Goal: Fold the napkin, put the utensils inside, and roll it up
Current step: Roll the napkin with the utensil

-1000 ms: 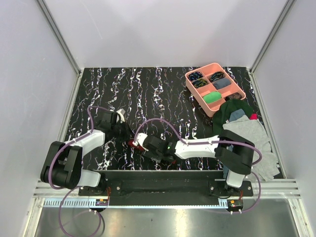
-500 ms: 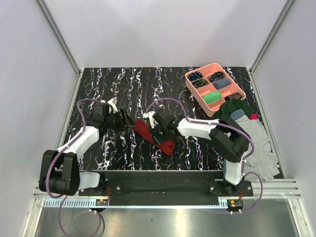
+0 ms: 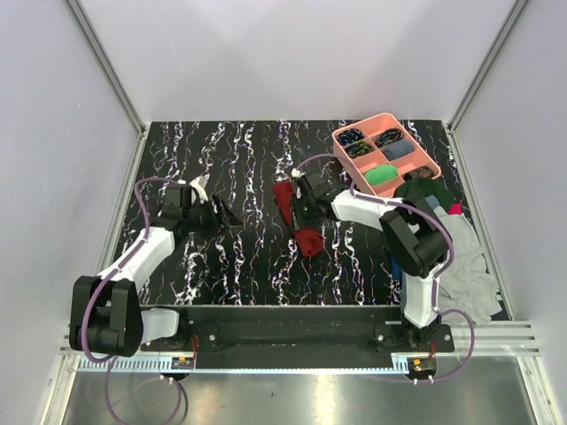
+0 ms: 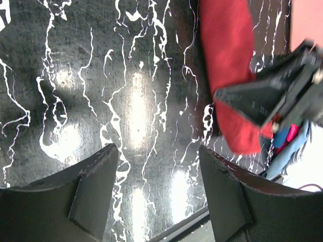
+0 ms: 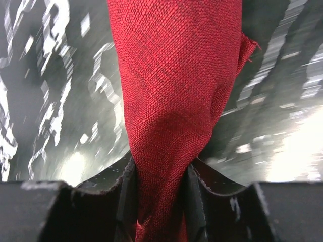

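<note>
The dark red napkin (image 3: 306, 240) is a narrow bunched strip in the middle of the marbled table. My right gripper (image 3: 299, 212) is shut on it, with one end sticking out toward the far side and the other end lying toward the near side. In the right wrist view the cloth (image 5: 176, 96) is pinched between both fingers of that gripper (image 5: 160, 167). My left gripper (image 3: 227, 215) stands open to the left of the cloth, apart from it. Its wrist view shows only table between its fingers (image 4: 156, 151), with the napkin (image 4: 229, 65) further off. The utensils are out of view.
A pink compartment tray (image 3: 344, 159) with small items stands at the back right. A pile of grey, green and blue clothes (image 3: 452, 239) lies along the right side. The table's front rail runs by the arm bases.
My left gripper has opened and let go of the napkin, staying at the left. The right gripper has carried the cloth from the near centre to further back and to the right.
</note>
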Robot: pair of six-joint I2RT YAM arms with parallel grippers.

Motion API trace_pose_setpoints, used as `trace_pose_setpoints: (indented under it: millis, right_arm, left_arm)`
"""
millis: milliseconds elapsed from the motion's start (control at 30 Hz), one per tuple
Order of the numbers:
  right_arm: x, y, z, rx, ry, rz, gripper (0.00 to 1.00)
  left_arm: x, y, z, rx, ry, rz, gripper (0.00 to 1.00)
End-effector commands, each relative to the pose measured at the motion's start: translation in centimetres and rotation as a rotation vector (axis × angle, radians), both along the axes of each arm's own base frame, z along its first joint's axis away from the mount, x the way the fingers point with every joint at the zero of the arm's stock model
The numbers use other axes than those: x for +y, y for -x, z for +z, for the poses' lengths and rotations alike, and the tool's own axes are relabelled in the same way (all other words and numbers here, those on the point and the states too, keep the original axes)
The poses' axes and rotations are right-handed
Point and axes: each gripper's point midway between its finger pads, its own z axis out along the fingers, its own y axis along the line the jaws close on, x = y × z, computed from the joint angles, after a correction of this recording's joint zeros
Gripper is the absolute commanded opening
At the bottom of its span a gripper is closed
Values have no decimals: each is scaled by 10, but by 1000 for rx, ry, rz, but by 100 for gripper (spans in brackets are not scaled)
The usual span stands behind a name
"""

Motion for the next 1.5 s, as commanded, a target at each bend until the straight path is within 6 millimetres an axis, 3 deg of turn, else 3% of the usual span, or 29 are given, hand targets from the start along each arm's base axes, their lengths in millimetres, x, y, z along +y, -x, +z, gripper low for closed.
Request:
trace_pose_setpoints:
  millis: [0,167,233,433,533,567,700,900,933,967,1033,1067,1100,1233,1467]
  right_arm:
    - [-79,-3,-58,101,286,-195,41]
    - [-102,-22,-51,81,306,-257,41]
    - [-103,-28,-45,65,309,-259,47]
    - [-75,-38,-10,40,177,-196,84]
    - [-68,-45,20,-20,120,-190,97]
    - [-66,-48,40,-62,91,-192,99]
    - [-69,-52,88,-182,32,-201,100]
    - [-85,-40,150,-418,-79,-213,100]
    - [-90,-35,172,-484,-115,-219,100]
    - [-98,-25,160,-490,-100,-214,100]
    - [-107,-20,188,-613,-156,-234,100]
    - [-113,-11,172,-614,-138,-225,100]
    - [-114,-12,184,-674,-170,-232,100]
    - [-132,6,185,-753,-174,-242,100]
    - [-136,12,171,-729,-159,-242,100]
  left_arm:
    - [-2,-9,37,-99,19,-42,69]
    - [10,-11,52,-134,-21,-54,72]
    - [13,-11,52,-132,-30,-52,73]
    - [14,-10,56,-146,-23,-69,79]
    - [17,-10,68,-205,-46,-75,84]
    - [20,-10,69,-219,-65,-71,86]
    - [30,-9,83,-284,-129,-51,98]
    - [42,0,100,-372,-193,-28,99]
    - [43,0,103,-397,-201,-25,99]
    - [43,2,101,-406,-202,-23,99]
    - [44,6,116,-479,-201,-11,99]
    - [43,7,119,-501,-198,-11,99]
    - [44,11,130,-552,-199,-1,99]
    - [55,15,143,-643,-238,66,99]
    - [62,16,150,-674,-261,105,99]
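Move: Still between the right fingers, low over the table, is the rolled napkin, its middle practically at the hand; the bare patch it is taken to lies some 6 cm ahead and 6 cm right. The pink tray's middle is about 16 cm ahead and 23 cm right of the right hand, the green cloth roughly 5 cm ahead and 31 cm right. From the left hand, the napkin is about 16 cm right, 2 cm ahead and 7 cm below. Keeping its hold, the right hand drags the rolled napkin about 6 cm forward and 6 cm right along the table, turning slightly clockwise, then opens wide to let go. It climbs roughly 15 cm while drawing back and right, its fingers tipping up. The empty left hand rises about 14 cm and swings left, away from the napkin, opening fully and tipping up some 35 degrees. ##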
